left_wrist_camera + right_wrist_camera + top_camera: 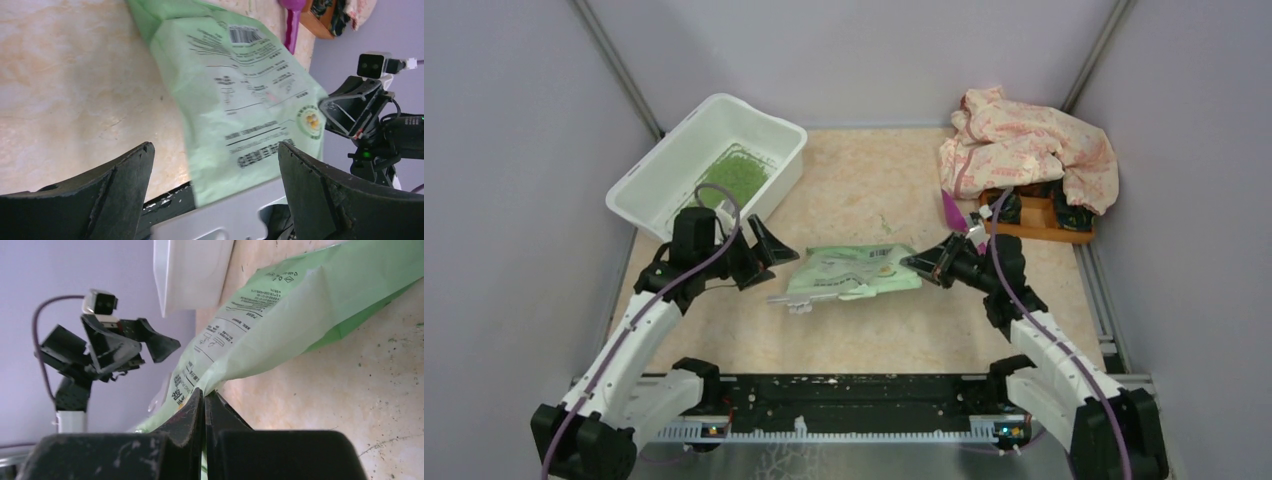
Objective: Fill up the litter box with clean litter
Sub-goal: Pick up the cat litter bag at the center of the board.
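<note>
The litter box [667, 152], a white tub, stands at the back left with a patch of clean litter [736, 178] of green granules on its floor. A light green printed bag [854, 270] is held up above mid-table, a white clip strip [799, 298] at its left end. My right gripper [914, 262] is shut on the bag's right edge; in the right wrist view the bag [300, 310] runs out from the pinched fingers [205, 392]. My left gripper [762, 262] stands open at the bag's left end, and the bag [240, 95] lies beyond its spread fingers [215, 146].
An orange wooden tray [1064, 232] sits at the back right, partly under a crumpled patterned cloth [1024, 145]. A purple scoop [951, 208] lies beside the tray. A black rail [854, 395] runs along the near edge. Grey walls enclose the table.
</note>
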### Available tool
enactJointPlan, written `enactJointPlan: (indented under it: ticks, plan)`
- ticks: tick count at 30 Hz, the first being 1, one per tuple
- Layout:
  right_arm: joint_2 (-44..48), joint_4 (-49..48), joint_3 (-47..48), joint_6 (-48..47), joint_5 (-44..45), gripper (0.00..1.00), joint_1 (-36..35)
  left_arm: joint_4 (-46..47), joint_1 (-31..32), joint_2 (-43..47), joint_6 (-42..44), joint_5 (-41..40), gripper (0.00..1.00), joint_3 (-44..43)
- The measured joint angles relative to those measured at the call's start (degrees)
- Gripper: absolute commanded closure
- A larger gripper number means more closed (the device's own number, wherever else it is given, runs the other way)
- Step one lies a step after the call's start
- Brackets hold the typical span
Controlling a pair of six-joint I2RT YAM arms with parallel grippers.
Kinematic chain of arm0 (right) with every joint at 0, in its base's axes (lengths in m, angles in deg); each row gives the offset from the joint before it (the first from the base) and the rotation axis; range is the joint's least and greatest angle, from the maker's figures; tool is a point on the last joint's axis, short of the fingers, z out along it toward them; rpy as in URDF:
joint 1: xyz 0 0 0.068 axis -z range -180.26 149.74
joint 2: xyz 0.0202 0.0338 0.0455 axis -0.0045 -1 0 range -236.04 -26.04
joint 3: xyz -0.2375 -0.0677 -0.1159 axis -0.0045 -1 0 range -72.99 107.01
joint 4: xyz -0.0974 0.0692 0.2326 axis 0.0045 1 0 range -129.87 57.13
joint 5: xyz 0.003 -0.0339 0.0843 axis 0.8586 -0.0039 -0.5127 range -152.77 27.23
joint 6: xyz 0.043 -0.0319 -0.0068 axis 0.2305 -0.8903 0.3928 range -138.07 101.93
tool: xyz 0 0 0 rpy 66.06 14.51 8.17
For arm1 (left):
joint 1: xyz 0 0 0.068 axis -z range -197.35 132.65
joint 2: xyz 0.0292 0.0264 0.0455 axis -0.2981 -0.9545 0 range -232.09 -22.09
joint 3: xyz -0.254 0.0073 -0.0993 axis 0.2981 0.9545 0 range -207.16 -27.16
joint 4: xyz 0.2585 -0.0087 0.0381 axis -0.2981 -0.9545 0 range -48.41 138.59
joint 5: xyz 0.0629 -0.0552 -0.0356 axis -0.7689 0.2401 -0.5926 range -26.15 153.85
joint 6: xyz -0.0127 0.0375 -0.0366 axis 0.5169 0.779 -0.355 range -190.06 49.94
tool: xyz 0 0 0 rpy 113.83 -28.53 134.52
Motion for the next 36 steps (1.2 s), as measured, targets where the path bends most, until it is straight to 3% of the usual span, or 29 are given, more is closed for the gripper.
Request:
enactJointPlan:
  ticks: [5,12,15,18,24,31,36]
  plan:
    - [-6.6,-9.4,0.0,7.1,-6.2,1.0,6.3,-3.0,-7.8,-0.2,1.4,3.4,0.01,0.8]
    - [-13.5,-20.5,0.0,14.4,-9.9,1.0,9.1,-3.8,-16.4,-3.7,1.0,9.0,0.01,5.8]
    - [-16.9,-26.2,0.0,17.7,-10.7,1.0,10.2,1.7,-16.7,-5.9,-2.6,15.2,0.01,10.7]
    - [-20.5,-32.0,0.0,21.3,-11.4,1.0,10.9,13.4,-16.8,-7.0,-7.6,21.6,0.01,14.2]
    - [-24.8,-39.8,0.0,26.3,-12.9,1.0,11.5,23.8,-17.0,-6.5,-18.2,25.5,0.01,16.8]
    - [-24.8,-40.5,1.0,26.9,-14.8,1.0,12.7,19.4,-15.1,-3.9,-24.2,24.0,0.01,15.3]
    - [-25.3,-43.2,1.1,28.2,-16.7,1.0,15.8,7.2,-12.0,-0.4,-25.7,17.4,0.01,9.6]
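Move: Off the table already, the cat litter bag hangs by a corner in the right hand's shut fingers, its middle about 10 cm left of them and 5 cm lower. The bag clip on its near edge is some 20 cm left and 6 cm back. From the empty left hand, the bag's middle is level ahead, 14 cm right and 6 cm below; the clip is 6 cm back, 4 cm right and 4 cm lower. The scoop lies 16 cm ahead and 16 cm right of the right hand, on the table. Carrying the bag's corner forward some 7 cm, with a smaller rise and drift right, the right hand keeps its pinch and tilts its fingertips up about 20 degrees. The left hand, wide open, backs off left and down about 5 cm beside the bag's clipped end, then returns almost to its start, rolling its left side down and tipping its fingers lower; it doesn't close. ##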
